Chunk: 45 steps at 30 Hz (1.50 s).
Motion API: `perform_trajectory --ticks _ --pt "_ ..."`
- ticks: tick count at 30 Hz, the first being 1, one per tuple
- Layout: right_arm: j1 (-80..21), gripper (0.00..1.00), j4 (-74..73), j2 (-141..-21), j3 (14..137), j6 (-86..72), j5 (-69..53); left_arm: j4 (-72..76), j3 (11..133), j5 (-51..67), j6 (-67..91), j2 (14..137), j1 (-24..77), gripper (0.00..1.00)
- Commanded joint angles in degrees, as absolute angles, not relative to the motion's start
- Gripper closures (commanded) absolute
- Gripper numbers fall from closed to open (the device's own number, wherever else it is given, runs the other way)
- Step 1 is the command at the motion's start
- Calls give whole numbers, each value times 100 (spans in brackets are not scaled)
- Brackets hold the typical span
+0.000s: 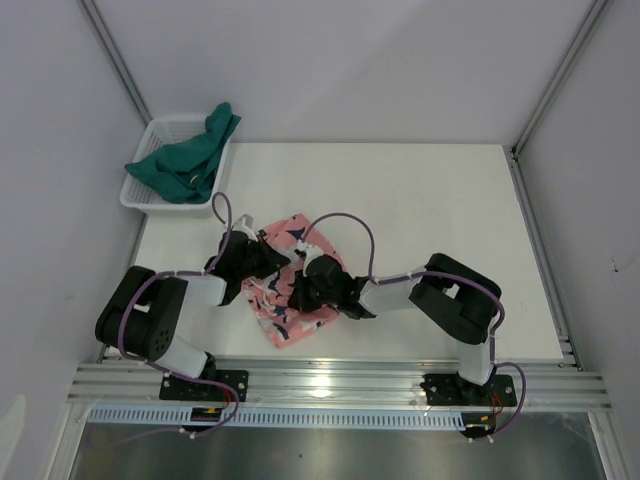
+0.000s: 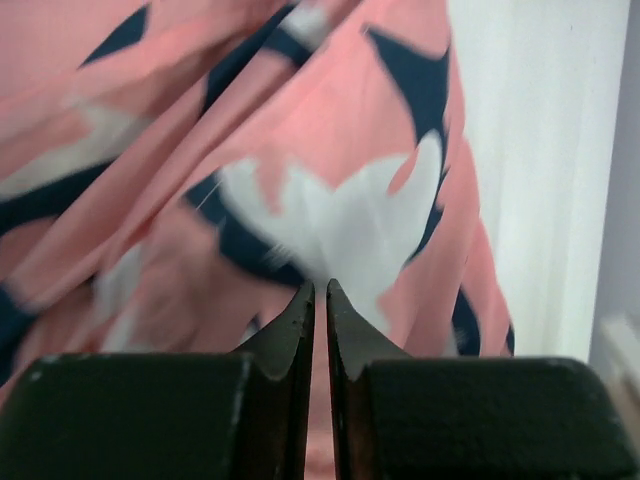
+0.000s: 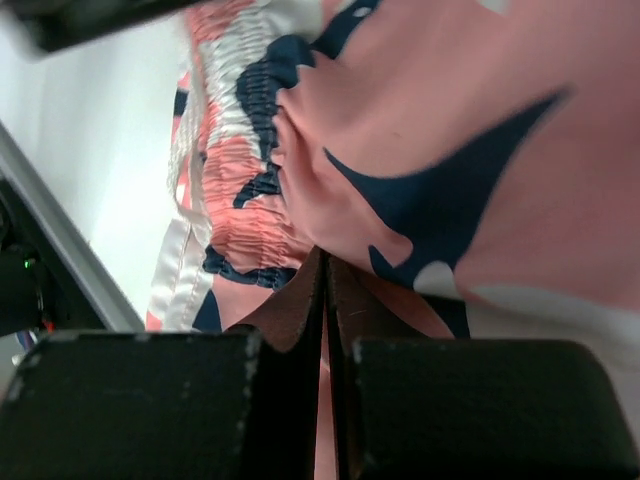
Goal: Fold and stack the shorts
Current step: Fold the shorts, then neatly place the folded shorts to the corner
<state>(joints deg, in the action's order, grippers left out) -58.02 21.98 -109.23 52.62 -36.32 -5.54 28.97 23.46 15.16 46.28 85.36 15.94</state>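
The salmon-pink shark-print shorts (image 1: 292, 234) lie bunched on the white table near the front, between my two arms. My left gripper (image 1: 274, 262) is shut on a fold of these shorts; in the left wrist view its fingertips (image 2: 320, 284) pinch pink fabric (image 2: 330, 130). My right gripper (image 1: 298, 292) is also shut on them, and in the right wrist view the closed tips (image 3: 327, 254) hold a thin pink layer beside the gathered waistband (image 3: 240, 170). The dark teal shorts (image 1: 185, 160) lie crumpled in the basket at the back left.
The white mesh basket (image 1: 140, 192) sits at the table's back left corner. The white table (image 1: 440, 210) stretches to the right and back. A metal rail (image 1: 330, 380) runs along the near edge by the arm bases.
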Motion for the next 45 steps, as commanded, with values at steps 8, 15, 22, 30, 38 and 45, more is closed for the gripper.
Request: perform_trajectory --ticks 8,15,22,30,38,45 --pt "-6302 96 1565 -10759 5950 -3296 -219 2945 2997 1301 4360 9158 1960 89" --pt "-6161 82 1091 -9757 5775 -3050 -176 2646 3217 1476 4280 8851 1960 89" --pt "-5082 53 519 -8912 5713 -3024 -746 1190 3480 1170 3920 7334 2144 78" --pt "-3456 29 369 -9911 6520 -2611 -2221 -165 3104 826 3885 5705 2215 43" --pt "-3067 17 141 -11635 7883 -2180 -3392 -712 2769 694 3885 4756 2224 27" --pt "-3076 21 641 -12453 8165 -2408 -4261 -984 2654 633 3867 4246 2224 19"
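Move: My right hand, fingers shut on the shorts, is bound for their far right corner: about 20 cm ahead, some 1 cm to its right and 2 cm lower. The gathered waistband lies about 6 cm to the right hand's left and 1 cm ahead; the nearest corner is some 11 cm back and 4 cm left. From my left hand, shut fingertips at the cloth, that far right corner lies about 11 cm ahead, 5 cm right and 3 cm below. My right hand first works back and left across the shorts by 3 to 5 cm, then comes off, opening wide, arcs up and over some 20 cm forward and to the right, and sinks beside the right edge near the far corner, hooking slightly left. My left hand presses on a couple of centimetres rightward, then lifts clear about 13 cm, opens and draws back. ##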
